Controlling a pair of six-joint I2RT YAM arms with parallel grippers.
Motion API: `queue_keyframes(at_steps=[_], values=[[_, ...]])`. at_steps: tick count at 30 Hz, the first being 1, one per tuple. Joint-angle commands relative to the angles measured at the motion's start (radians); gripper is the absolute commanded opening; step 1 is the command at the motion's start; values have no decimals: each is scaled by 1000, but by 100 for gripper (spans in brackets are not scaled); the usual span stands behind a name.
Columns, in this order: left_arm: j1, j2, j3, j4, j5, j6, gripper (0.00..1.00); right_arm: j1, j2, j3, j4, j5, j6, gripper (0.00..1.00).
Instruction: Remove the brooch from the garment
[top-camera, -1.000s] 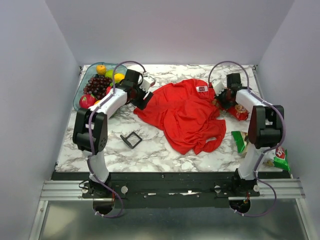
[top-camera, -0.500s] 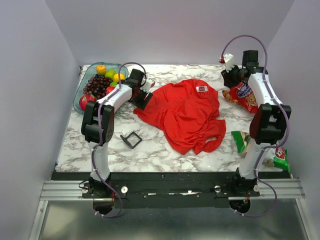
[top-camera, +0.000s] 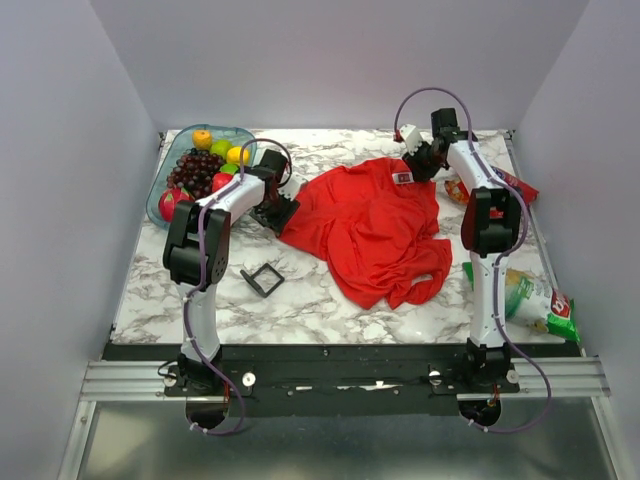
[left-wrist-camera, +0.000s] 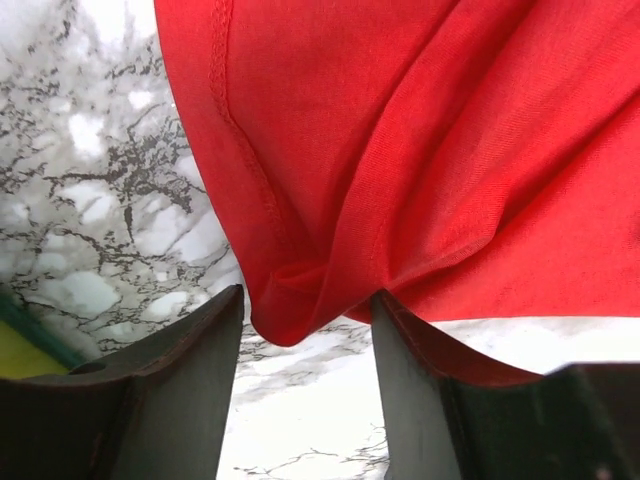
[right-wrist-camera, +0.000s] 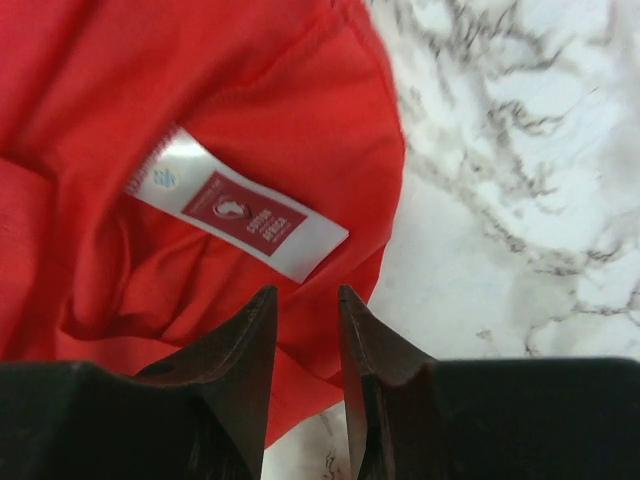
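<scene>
The red T-shirt (top-camera: 375, 225) lies crumpled mid-table. The brooch is hidden in every view. My left gripper (top-camera: 280, 212) is at the shirt's left edge. In the left wrist view this gripper (left-wrist-camera: 307, 300) is open, and a fold of the shirt's hem (left-wrist-camera: 290, 315) sits between its fingertips. My right gripper (top-camera: 418, 168) is at the collar at the back. In the right wrist view that gripper (right-wrist-camera: 306, 292) is narrowly open over red cloth (right-wrist-camera: 120, 100), just below the white and red neck label (right-wrist-camera: 240, 215). The label also shows in the top view (top-camera: 404, 177).
A glass bowl (top-camera: 160, 200) of fruit stands at the back left, close to my left arm. A black square frame (top-camera: 262, 279) lies front left. A red snack bag (top-camera: 512, 186) lies back right, and a green one (top-camera: 535, 300) front right.
My right arm swung from the snack bags on the right to the back, then left onto the collar. The red bag shifted back and right. My left gripper settled onto the shirt's left edge.
</scene>
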Motion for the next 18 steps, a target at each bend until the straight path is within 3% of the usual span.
queue_keyframes(at_steps=[1,6,9,10,11,13,18], values=[[-3,34,48,-38,-9,34,59,-9,6,5,-76,89,-83,38],[-3,58,75,-66,26,51,43,-11,23,-58,-79,174,-153,31],[-2,83,103,-92,35,60,31,-11,67,-14,-106,204,-146,17],[-2,96,118,-99,43,63,24,-14,75,4,-120,195,-133,13],[-2,103,129,-109,48,69,17,-14,78,27,-115,206,-110,1],[-2,119,172,-142,48,80,0,-15,66,38,-82,206,-93,1],[33,113,343,-202,-10,121,0,-18,-75,31,79,188,18,1]])
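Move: The garment's left corner already lies between the left hand's open fingers, about 1 cm below the hand point. The black frame is some 12 cm back and 3 cm left of that hand, the fruit bowl roughly 13 cm ahead and 16 cm left. For the right hand, the garment's right edge is about 2 cm back, 3 cm right and 4 cm below; the white label is about 2 cm left and 1 cm back, the cookie bag about 12 cm right and 5 cm back. Rightward and down, the right hand goes about 4 cm across to the garment's edge beside the label, drawing slightly back and then forward again, its fingers tipping some 10 degrees nearer upright as they shut on the cloth. The left fingers close fully on the garment's left corner and pinch it, that hand easing about 2 cm forward. ##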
